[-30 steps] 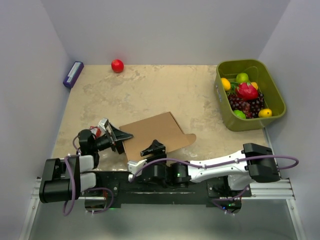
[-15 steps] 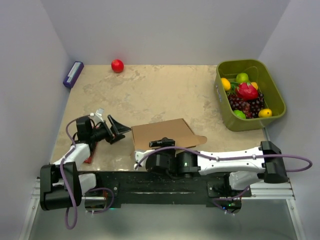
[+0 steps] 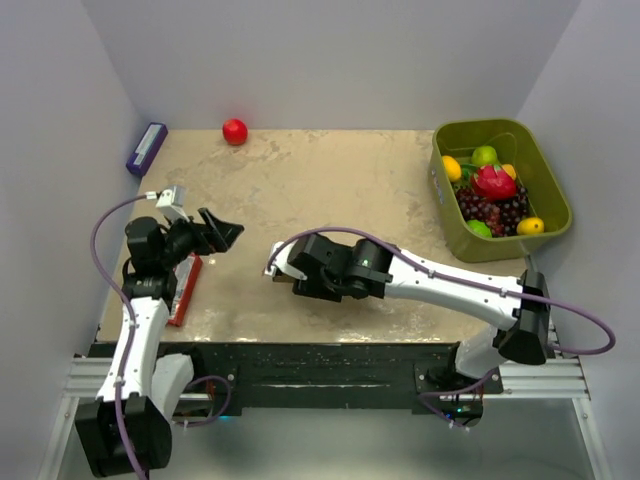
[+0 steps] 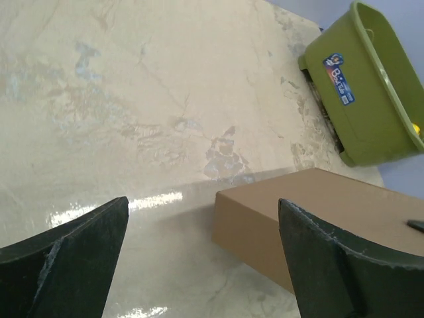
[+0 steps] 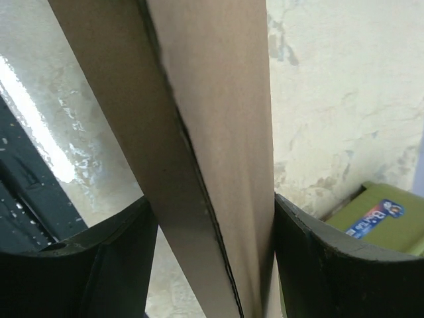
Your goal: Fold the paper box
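Observation:
The paper box is a plain brown cardboard box, folded shut, and it stands on edge between my right gripper's fingers, which press on both of its faces. In the left wrist view the paper box rests on the tabletop at the lower right, with part of it showing between my left gripper's fingers, which stand wide apart. From above, my right gripper and wrist cover the box near the table's middle front. My left gripper hovers to its left, pointing toward it.
A green bin full of fruit sits at the right edge, and the green bin also appears in the left wrist view. A red ball and a purple block lie at the back left. A flat red item lies under my left arm.
My right arm has swung out from the front edge over the table, turning the box up on edge. My left arm has pulled back and risen to the left, uncovering the red item.

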Robot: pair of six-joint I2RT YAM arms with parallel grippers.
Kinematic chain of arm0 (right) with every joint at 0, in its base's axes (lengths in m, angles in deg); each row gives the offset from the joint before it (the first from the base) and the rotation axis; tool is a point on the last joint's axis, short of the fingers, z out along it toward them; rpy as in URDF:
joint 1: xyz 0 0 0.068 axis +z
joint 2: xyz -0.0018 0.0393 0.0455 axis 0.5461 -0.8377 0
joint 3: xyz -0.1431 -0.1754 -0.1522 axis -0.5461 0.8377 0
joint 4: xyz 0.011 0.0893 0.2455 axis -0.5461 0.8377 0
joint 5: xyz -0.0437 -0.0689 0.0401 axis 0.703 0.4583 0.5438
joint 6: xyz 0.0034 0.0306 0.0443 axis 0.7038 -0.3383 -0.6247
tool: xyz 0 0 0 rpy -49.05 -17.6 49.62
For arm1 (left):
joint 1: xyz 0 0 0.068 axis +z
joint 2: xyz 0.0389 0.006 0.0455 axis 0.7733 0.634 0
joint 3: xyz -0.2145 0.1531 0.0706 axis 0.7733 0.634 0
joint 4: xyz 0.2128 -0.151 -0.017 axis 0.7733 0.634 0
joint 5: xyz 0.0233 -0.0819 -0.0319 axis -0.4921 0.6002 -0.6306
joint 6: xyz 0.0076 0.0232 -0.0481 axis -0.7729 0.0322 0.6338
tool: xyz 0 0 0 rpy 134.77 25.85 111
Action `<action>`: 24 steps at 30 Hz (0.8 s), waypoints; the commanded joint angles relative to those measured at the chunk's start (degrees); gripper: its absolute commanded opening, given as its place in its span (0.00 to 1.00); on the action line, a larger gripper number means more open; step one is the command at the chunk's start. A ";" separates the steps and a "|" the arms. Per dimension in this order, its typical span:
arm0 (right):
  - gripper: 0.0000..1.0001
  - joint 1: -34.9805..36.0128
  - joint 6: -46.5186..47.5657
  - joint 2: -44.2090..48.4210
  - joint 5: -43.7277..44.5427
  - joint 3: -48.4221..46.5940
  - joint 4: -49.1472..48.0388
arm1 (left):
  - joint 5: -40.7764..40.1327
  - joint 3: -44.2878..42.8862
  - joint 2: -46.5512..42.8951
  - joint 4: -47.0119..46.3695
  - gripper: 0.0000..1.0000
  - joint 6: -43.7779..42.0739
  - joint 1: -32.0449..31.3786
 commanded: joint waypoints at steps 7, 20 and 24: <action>0.36 -7.85 0.15 -4.66 -17.21 -8.51 6.20 | 10.53 -2.04 -7.83 -1.33 0.93 -19.14 -9.40; 0.34 -12.52 1.56 -9.77 -23.02 -9.65 4.62 | 4.03 -0.64 -17.51 1.49 0.94 -22.50 -15.22; 0.33 -12.52 1.73 -9.59 -23.46 -9.65 4.09 | 1.14 -1.25 -15.13 0.70 0.94 -22.50 -15.48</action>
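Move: The paper box, pinched by the right gripper, lies with its middle about 22 cm to the right of the empty left hand, 9 cm nearer the base and some 6 cm lower. The red carton is about 11 cm left of the left hand, 10 cm back and 18 cm down; the apple is some 28 cm straight ahead of it, 16 cm down. From the right hand the box's middle is 2 cm to the right, level fore and aft, and 4 cm below. Keep the right gripper's pinch on the paper box and carry it about 4 cm forward, dipping slightly as the fingers tip some 15 degrees further down. Bring the open left gripper about 7 cm back, 7 cm right and 6 cm up, towards the box's left end, swinging the wrist clockwise and tilting its fingers up nearly 30 degrees; stop short of the cardboard. ##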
